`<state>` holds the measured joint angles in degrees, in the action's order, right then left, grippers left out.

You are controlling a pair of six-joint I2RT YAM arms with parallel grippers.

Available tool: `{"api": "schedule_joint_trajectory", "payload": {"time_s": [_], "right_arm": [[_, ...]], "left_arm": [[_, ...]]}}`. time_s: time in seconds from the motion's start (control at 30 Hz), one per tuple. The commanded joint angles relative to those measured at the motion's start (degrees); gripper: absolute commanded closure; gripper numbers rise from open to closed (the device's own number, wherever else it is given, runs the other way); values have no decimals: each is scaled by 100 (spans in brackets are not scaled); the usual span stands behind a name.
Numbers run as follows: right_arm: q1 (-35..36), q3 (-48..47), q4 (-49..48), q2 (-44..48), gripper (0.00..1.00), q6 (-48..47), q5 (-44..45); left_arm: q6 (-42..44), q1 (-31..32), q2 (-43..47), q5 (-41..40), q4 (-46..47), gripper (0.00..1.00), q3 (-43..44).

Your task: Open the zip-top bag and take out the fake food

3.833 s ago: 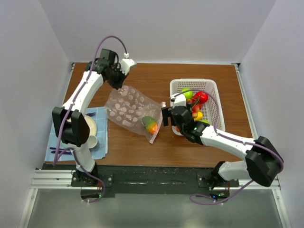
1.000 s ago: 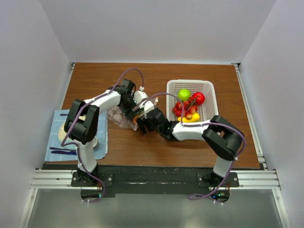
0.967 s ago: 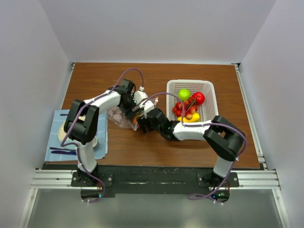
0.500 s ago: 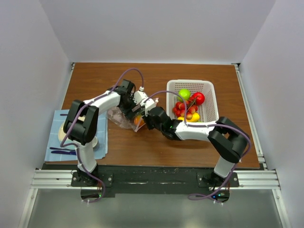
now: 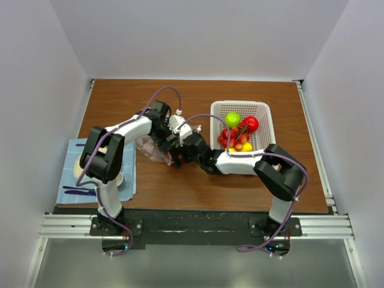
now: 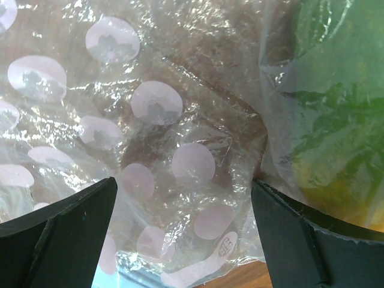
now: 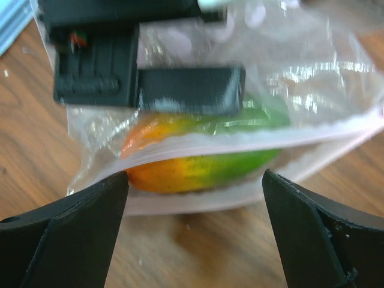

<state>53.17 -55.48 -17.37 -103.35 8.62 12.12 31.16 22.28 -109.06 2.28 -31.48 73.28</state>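
The zip-top bag (image 5: pixel 147 149) lies crumpled on the wooden table, clear with white dots (image 6: pixel 156 102). Inside it sits one piece of fake food, an orange-to-green mango-like piece (image 7: pixel 198 168), seen green through the plastic (image 6: pixel 330 120) in the left wrist view. The white zip strip (image 7: pixel 252 143) crosses in front of the mango piece. My left gripper (image 5: pixel 167 143) (image 6: pixel 183 234) is open, its fingers standing wide over the bag. My right gripper (image 5: pixel 178 153) (image 7: pixel 195 240) is open just short of the bag's mouth, with nothing between its fingers.
A white mesh basket (image 5: pixel 211 120) to the right holds a green apple (image 5: pixel 232 119), a red apple (image 5: pixel 252 124) and red tomatoes (image 5: pixel 231 137). A blue cloth (image 5: pixel 72 180) with a beige plate (image 5: pixel 78 165) and a white cup (image 5: pixel 117 178) lies at the near left.
My right gripper's jaws closed at the bag's mouth and have opened wide again, and the wrist moved left and down. The left arm has come down and let go of the bag.
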Motion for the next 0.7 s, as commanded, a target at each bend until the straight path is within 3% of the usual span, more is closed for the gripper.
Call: {"api": "schedule_joint_trajectory", "payload": {"time_s": [0.0, 0.67], "right_arm": [[-26, -410, -170, -194, 1, 131, 27], [-17, -789, -495, -1118, 1, 298, 572]], "left_arm": [[136, 13, -125, -185, -200, 0, -68], [-66, 154, -116, 730, -727, 0, 222]]}}
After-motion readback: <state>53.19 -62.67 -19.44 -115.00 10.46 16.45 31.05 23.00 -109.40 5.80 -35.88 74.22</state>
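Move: The mango lies in the bag just inside its open mouth, about 4 cm ahead of the right hand, 3 cm to its left and 3 cm lower. The bag's middle is some 8 cm to that hand's left and 4 cm ahead, about 5 cm below; the white basket's middle is roughly 22 cm to its right and 7 cm ahead. From the left hand the mango is about 7 cm to the right, 1 cm ahead, nearly level. Towards the mango in the bag's mouth the right hand reaches with its fingers still wide open, first forward and left by about 3 cm, nearly level, then mostly straight down some 4 cm, ending with its fingers at the bag's lip beside the left gripper's finger. The left hand, also wide open over the bag's film, shifts back about 2 cm and slightly right late on, tilting a little. ##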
